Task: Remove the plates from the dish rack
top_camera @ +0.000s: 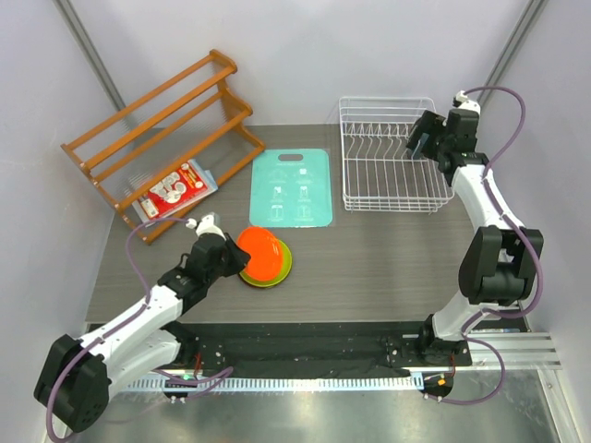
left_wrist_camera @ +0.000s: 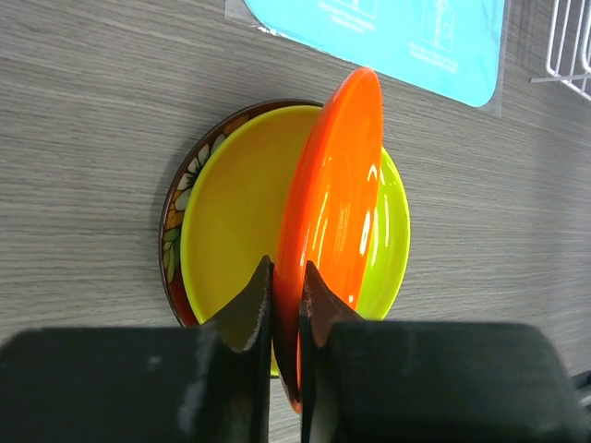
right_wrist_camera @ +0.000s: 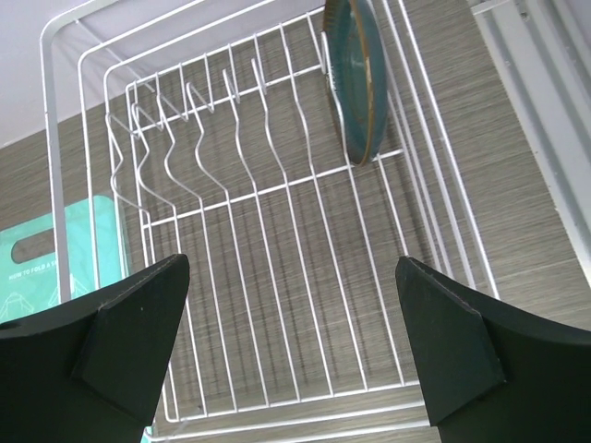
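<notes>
My left gripper is shut on the rim of the orange plate and holds it tilted over the lime plate, which lies on the dark red floral plate. My right gripper is open and empty above the white dish rack. The teal-blue plate stands upright in the rack's far end. In the top view my right gripper hides it.
A teal board lies between the plate stack and the rack. An orange-brown wooden rack stands at the back left, with a red packet beside it. Grey walls close in on both sides.
</notes>
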Robot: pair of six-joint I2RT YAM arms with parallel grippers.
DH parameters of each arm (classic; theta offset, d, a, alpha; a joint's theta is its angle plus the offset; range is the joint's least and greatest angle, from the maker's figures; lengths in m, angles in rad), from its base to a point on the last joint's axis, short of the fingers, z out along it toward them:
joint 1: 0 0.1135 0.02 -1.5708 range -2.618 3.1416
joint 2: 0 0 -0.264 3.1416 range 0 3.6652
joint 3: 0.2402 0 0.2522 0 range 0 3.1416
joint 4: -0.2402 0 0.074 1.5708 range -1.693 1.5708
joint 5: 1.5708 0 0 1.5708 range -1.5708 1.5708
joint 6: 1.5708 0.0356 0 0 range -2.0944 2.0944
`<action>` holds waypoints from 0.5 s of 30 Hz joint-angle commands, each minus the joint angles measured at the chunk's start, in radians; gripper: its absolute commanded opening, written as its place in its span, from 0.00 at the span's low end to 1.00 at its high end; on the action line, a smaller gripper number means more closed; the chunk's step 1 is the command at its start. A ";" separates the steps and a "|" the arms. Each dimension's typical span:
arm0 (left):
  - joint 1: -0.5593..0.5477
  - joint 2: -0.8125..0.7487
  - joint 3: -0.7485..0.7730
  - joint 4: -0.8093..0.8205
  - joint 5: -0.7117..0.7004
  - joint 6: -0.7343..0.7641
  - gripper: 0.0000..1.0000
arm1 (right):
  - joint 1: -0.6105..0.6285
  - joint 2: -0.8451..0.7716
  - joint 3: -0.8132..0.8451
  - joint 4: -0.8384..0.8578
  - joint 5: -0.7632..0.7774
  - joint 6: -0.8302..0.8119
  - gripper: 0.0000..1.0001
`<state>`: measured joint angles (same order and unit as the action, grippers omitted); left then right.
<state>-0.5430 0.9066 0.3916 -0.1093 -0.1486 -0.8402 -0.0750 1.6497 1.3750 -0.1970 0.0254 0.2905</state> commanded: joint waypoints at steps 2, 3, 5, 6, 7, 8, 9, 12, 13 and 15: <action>0.000 -0.031 -0.026 -0.013 -0.005 -0.022 0.29 | -0.011 0.022 0.079 -0.019 0.076 -0.036 1.00; 0.000 -0.038 -0.031 -0.015 -0.005 -0.025 0.29 | -0.014 0.041 0.088 -0.027 0.085 -0.046 1.00; 0.000 -0.058 -0.039 -0.023 -0.006 -0.025 0.40 | -0.016 0.054 0.110 -0.041 0.113 -0.060 1.00; 0.000 -0.066 -0.039 -0.029 -0.014 -0.025 0.43 | -0.016 0.070 0.116 -0.042 0.132 -0.073 1.00; 0.000 -0.074 -0.037 -0.038 -0.019 -0.025 0.51 | -0.016 0.076 0.131 -0.048 0.148 -0.079 1.00; 0.000 -0.078 -0.030 -0.055 -0.025 -0.023 0.54 | -0.016 0.084 0.137 -0.053 0.160 -0.083 1.00; 0.000 -0.081 -0.025 -0.059 -0.029 -0.019 0.54 | -0.016 0.096 0.141 -0.051 0.178 -0.088 1.00; 0.000 -0.086 -0.005 -0.092 -0.032 -0.005 0.63 | -0.017 0.116 0.168 -0.056 0.203 -0.103 1.00; 0.000 -0.084 0.001 -0.098 -0.037 0.004 0.68 | -0.017 0.130 0.174 -0.056 0.206 -0.111 1.00; 0.000 -0.089 0.022 -0.124 -0.042 0.016 0.85 | -0.017 0.142 0.196 -0.059 0.221 -0.117 1.00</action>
<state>-0.5430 0.8345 0.3561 -0.1902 -0.1619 -0.8509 -0.0875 1.7836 1.4960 -0.2638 0.1822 0.2115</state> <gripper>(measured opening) 0.705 0.996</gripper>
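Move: The orange plate, pinched by its rim, is over the green and red plate stack; the stack's middle lies about 3 cm ahead of the left hand, 5 cm right and 4 cm below. From that hand the blue-green board lies some 21 cm ahead, 12 cm right. The dark teal plate stands about 8 cm ahead of the right hand, 4 cm right, 10 cm lower; the dish rack's middle is about 3 cm ahead, 4 cm left. The orange plate's rim is let go: the left fingers open from nearly shut to well apart as that hand eases about 2 cm back and left and 1 cm down, out from the stack. Meanwhile the right hand, wide open, goes some 4 cm right over the rack towards the teal plate, then also sinks and edges forward, its wrist tipping down, turning slightly clockwise and rolling left side down. ##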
